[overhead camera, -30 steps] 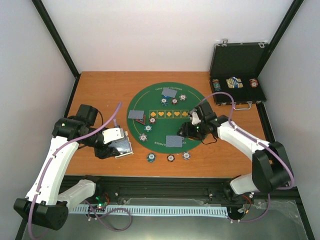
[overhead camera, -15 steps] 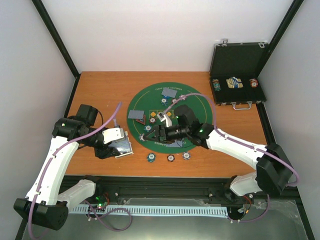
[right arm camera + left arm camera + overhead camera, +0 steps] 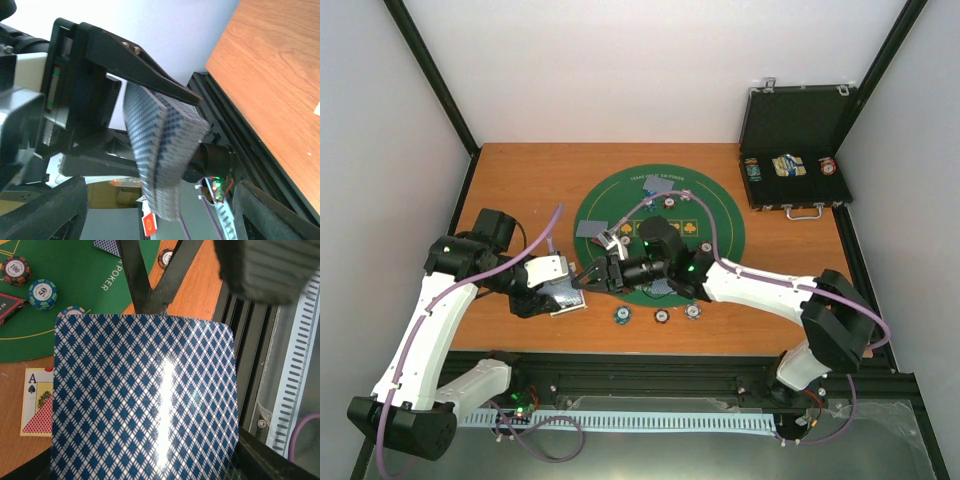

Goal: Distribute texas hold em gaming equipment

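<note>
My left gripper (image 3: 548, 287) is shut on a deck of blue diamond-backed playing cards (image 3: 145, 395), held above the table's left front; the deck hides its fingers in the left wrist view. My right gripper (image 3: 586, 283) has reached left across the green round mat (image 3: 720, 215). It is open, with its fingers (image 3: 45, 210) wide on either side of the deck's (image 3: 160, 145) end. Face-down cards (image 3: 663, 186) (image 3: 592, 229) lie on the mat with striped chips (image 3: 42, 294). More chips (image 3: 662, 316) sit in front of the mat.
An open black case (image 3: 795, 120) with more chips and cards stands at the back right. A face-up ace of spades (image 3: 37, 400) lies on the wood under the deck. A black-and-red marker (image 3: 6, 305) rests on the mat. The table's black front rail (image 3: 240, 340) is close by.
My right arm has swung left across the mat to the held deck, and its jaws have widened. The left arm and the deck have not moved.
</note>
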You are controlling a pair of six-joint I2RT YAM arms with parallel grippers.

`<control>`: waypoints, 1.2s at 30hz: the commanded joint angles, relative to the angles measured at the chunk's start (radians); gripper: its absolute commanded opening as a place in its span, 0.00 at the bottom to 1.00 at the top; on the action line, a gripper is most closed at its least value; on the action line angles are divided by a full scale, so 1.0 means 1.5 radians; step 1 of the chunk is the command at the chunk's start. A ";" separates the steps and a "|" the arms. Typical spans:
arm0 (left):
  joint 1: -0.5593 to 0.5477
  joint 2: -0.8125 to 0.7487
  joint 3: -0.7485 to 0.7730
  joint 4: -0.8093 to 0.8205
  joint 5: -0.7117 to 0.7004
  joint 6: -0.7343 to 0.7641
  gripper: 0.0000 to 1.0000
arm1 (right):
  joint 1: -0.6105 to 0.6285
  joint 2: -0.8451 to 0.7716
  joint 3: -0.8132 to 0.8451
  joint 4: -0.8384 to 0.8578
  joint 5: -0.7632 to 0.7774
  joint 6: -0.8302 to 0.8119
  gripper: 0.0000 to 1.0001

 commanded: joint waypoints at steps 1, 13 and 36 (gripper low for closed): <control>0.000 -0.003 0.015 -0.006 0.023 -0.004 0.15 | 0.025 0.032 0.045 0.041 -0.012 0.012 0.78; 0.000 -0.004 0.016 -0.006 0.026 -0.003 0.15 | 0.052 0.122 0.105 0.076 -0.030 0.038 0.76; 0.000 -0.007 0.025 -0.006 0.034 -0.003 0.13 | -0.010 0.091 0.021 -0.005 -0.011 -0.002 0.55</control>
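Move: The deck of cards, still gripped by the left hand, has its middle about 5 cm left of the right hand, 1 cm back and 2 cm below. From the left hand it is some 3 cm to the right and 3 cm below, level fore and aft. On the table, roughly 18 cm below the right hand, the ace card lies about 5 cm ahead and 8 cm left, and the teal chip stack 1 cm ahead and 5 cm right. The upper fingertip of the right hand comes to bear on the back of the top card, the other finger passing behind the deck: the hand slides left about 5 cm over the deck's near end, sinking slightly, then narrows its still-open fingers and draws back some 3 cm to the right, dragging the card. The left hand holds the deck steady. ##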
